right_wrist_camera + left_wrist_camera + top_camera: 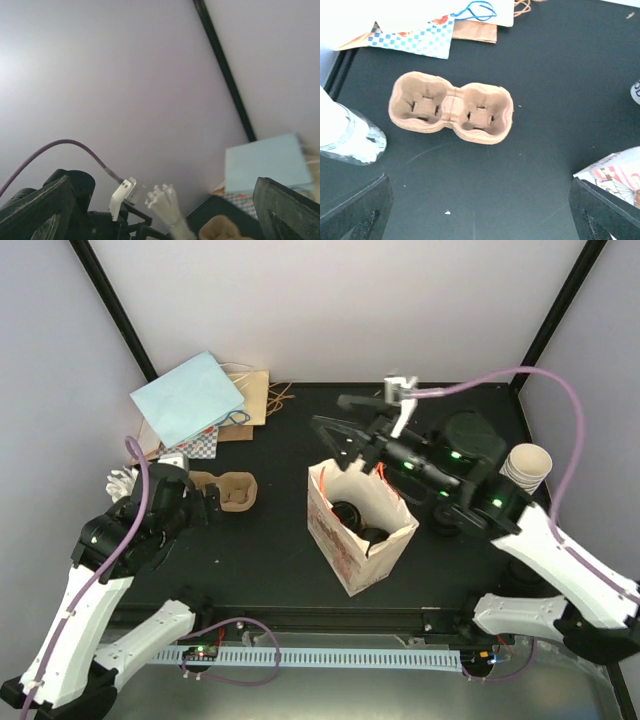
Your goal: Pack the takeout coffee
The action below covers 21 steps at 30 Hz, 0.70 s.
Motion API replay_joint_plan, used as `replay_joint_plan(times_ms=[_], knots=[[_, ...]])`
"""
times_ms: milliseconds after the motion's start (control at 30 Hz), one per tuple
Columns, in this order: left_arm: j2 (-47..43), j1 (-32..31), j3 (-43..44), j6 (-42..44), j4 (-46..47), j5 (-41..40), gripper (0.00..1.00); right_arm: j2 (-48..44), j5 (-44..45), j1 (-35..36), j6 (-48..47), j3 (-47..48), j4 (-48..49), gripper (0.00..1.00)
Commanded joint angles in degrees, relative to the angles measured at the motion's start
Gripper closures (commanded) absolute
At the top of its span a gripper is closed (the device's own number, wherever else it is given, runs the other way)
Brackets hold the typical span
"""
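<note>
Two takeout coffee cups stand inside the printed paper bag at the table's middle; only their black lids show. My right gripper hangs open above the bag's far rim with nothing between its fingers. Its wrist view looks mostly at the left wall, and that gripper holds nothing. The brown two-cup pulp tray lies empty on the table, left of the bag. My left gripper is open just short of the tray and holds nothing. From above, the left gripper sits beside the tray.
A light blue bag lies on brown and checked paper bags at the back left. A wrapped bundle of white sticks stands left of the tray. A stack of paper cups stands at the right edge.
</note>
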Motion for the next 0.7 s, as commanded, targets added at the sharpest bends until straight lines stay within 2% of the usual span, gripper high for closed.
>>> replay_joint_plan(times_ms=[0, 133, 333, 533, 667], knots=[[0.5, 2.5, 2.1, 2.3, -1.0, -2.9, 0.01, -9.5, 10.0, 0.1, -12.0, -1.0, -4.9, 0.00], [1.3, 6.9, 3.1, 3.7, -0.4, -6.5, 0.07, -17.5, 17.9, 0.0, -13.1, -7.1, -10.0, 0.00], [3.0, 17.1, 2.6, 7.6, 4.5, -8.0, 0.30, -29.0, 24.1, 0.1, -11.0, -18.3, -17.0, 0.00], [8.2, 27.6, 2.5, 8.1, 7.5, -5.5, 0.34, -35.0, 24.4, 0.1, -8.9, -22.6, -21.7, 0.00], [13.6, 30.1, 2.9, 7.8, 9.2, -6.6, 0.39, -36.0, 23.4, 0.1, -8.5, -23.5, -23.2, 0.00]])
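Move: The glass jar of straws stands roughly 16 cm to the left of the left hand and 3 cm ahead, its middle about 7 cm lower; the drink tray lies 10 cm ahead, 3 cm left and 14 cm below, the checkered paper about 25 cm ahead, 8 cm left and 16 cm down. From the right hand, the straw jar is some 40 cm left, 4 cm ahead and 30 cm below; the paper bag is 7 cm right, 3 cm back and 28 cm below. The left hand sweeps some 12 cm left and a little forward, nearly level, towards the straw jar, turning counter-clockwise by almost 30 degrees while its empty fingers narrow from wide open to about two thirds. Meanwhile the right hand, open and empty, swings about 16 cm right from above the paper bag, rising slightly before sinking to some 10 cm lower beside the bag's right edge, and turns clockwise. ##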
